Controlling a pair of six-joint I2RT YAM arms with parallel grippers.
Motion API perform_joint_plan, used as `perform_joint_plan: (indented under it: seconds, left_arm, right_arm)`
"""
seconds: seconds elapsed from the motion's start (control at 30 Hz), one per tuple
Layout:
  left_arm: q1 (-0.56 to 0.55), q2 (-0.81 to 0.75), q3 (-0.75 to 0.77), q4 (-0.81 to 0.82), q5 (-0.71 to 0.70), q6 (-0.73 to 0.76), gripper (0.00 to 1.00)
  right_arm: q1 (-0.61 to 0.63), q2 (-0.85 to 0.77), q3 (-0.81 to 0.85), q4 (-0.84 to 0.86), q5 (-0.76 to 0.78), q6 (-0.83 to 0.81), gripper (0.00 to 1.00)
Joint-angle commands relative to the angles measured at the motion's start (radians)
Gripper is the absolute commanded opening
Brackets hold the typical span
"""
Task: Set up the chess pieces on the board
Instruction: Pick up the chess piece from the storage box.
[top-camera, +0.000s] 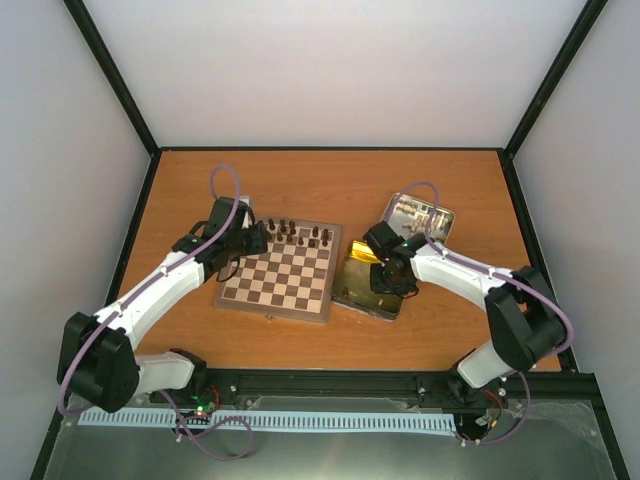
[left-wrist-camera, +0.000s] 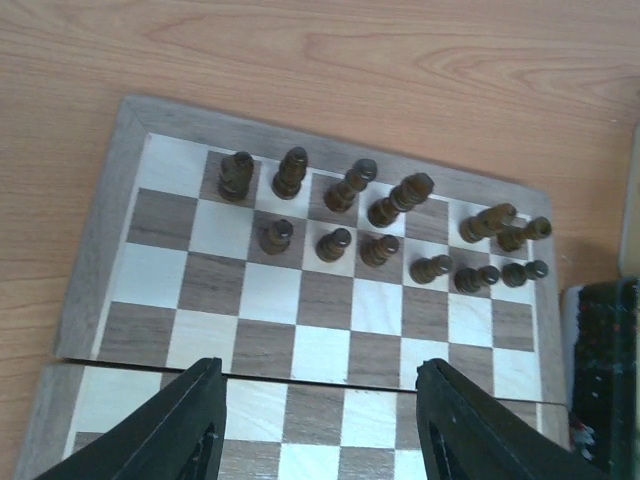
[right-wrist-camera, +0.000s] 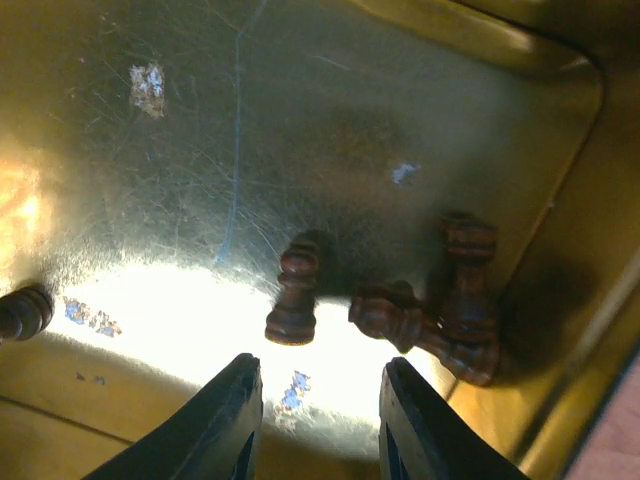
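Observation:
The board (top-camera: 280, 285) lies left of centre on the table. Several dark chess pieces (left-wrist-camera: 333, 243) stand in two rows along the board's (left-wrist-camera: 320, 300) far edge, and its two left columns are only partly filled. My left gripper (left-wrist-camera: 318, 400) hovers over the board's middle rows, open, with nothing between its fingers. In the top view it (top-camera: 255, 238) is at the board's far left corner. My right gripper (right-wrist-camera: 320, 400) is open low inside a gold-lined tin (right-wrist-camera: 200, 150). Just beyond its fingertips lies a dark pawn (right-wrist-camera: 295, 295), with two more dark pieces (right-wrist-camera: 460, 310) to the right.
The gold tin (top-camera: 352, 272) lies against the board's right edge. A second open tin (top-camera: 422, 215) with pale pieces stands behind it at the back right. Another dark piece (right-wrist-camera: 22, 312) lies at the tin's left side.

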Motion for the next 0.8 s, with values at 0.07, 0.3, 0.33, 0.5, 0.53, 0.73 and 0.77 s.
perform_joint_plan:
  seconds: [0.07,0.3,0.33,0.5,0.53,0.73,0.77]
  left_arm:
    - [0.008,-0.04,-0.018,0.106,0.092,0.015,0.53]
    - [0.008,-0.012,-0.005,0.121,0.115,0.015,0.53]
    - [0.007,-0.01,-0.008,0.123,0.12,0.013,0.53]
    - [0.008,-0.016,-0.028,0.133,0.148,0.002,0.53]
    - [0.008,-0.018,-0.033,0.135,0.153,0.0,0.53]
    - [0.007,-0.04,-0.057,0.143,0.171,-0.013,0.53]
    - [0.007,-0.047,-0.063,0.146,0.174,-0.014,0.53]
  right_arm:
    - [-0.008,0.105,0.08,0.03,-0.003,-0.045,0.33]
    - [-0.018,0.193,0.108,0.036,0.013,-0.031,0.31]
    - [-0.02,0.201,0.108,0.034,0.016,-0.03,0.3]
    - [-0.032,0.221,0.097,0.051,0.01,-0.022,0.26]
    - [-0.034,0.225,0.094,0.058,0.004,-0.023,0.26]
    - [-0.062,0.236,0.065,0.105,-0.079,-0.017,0.11]
    - [-0.065,0.228,0.058,0.115,-0.081,-0.013,0.09]
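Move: Inside the brass-coloured tin, the small dark chess piece for the right hand lies about 3 cm ahead of it, 1 cm to its left and 4 cm below. A leaning dark piece is some 2 cm ahead and 3 cm to the hand's right, and a second dark piece some 3 cm ahead and 5 cm right, both at much the same depth. From the left hand, the small piece is roughly 26 cm to the right, 7 cm back and 14 cm down. Sinking about 3.5 cm into the tin while reaching nearly 3 cm forward and a touch left, the right hand brings its fingers, still pointing down, around the small dark piece. Once down, it narrows its part-open fingers until they pinch the piece between the tips. The empty left hand drifts some 3 cm right above the board, its fingers staying half open. ##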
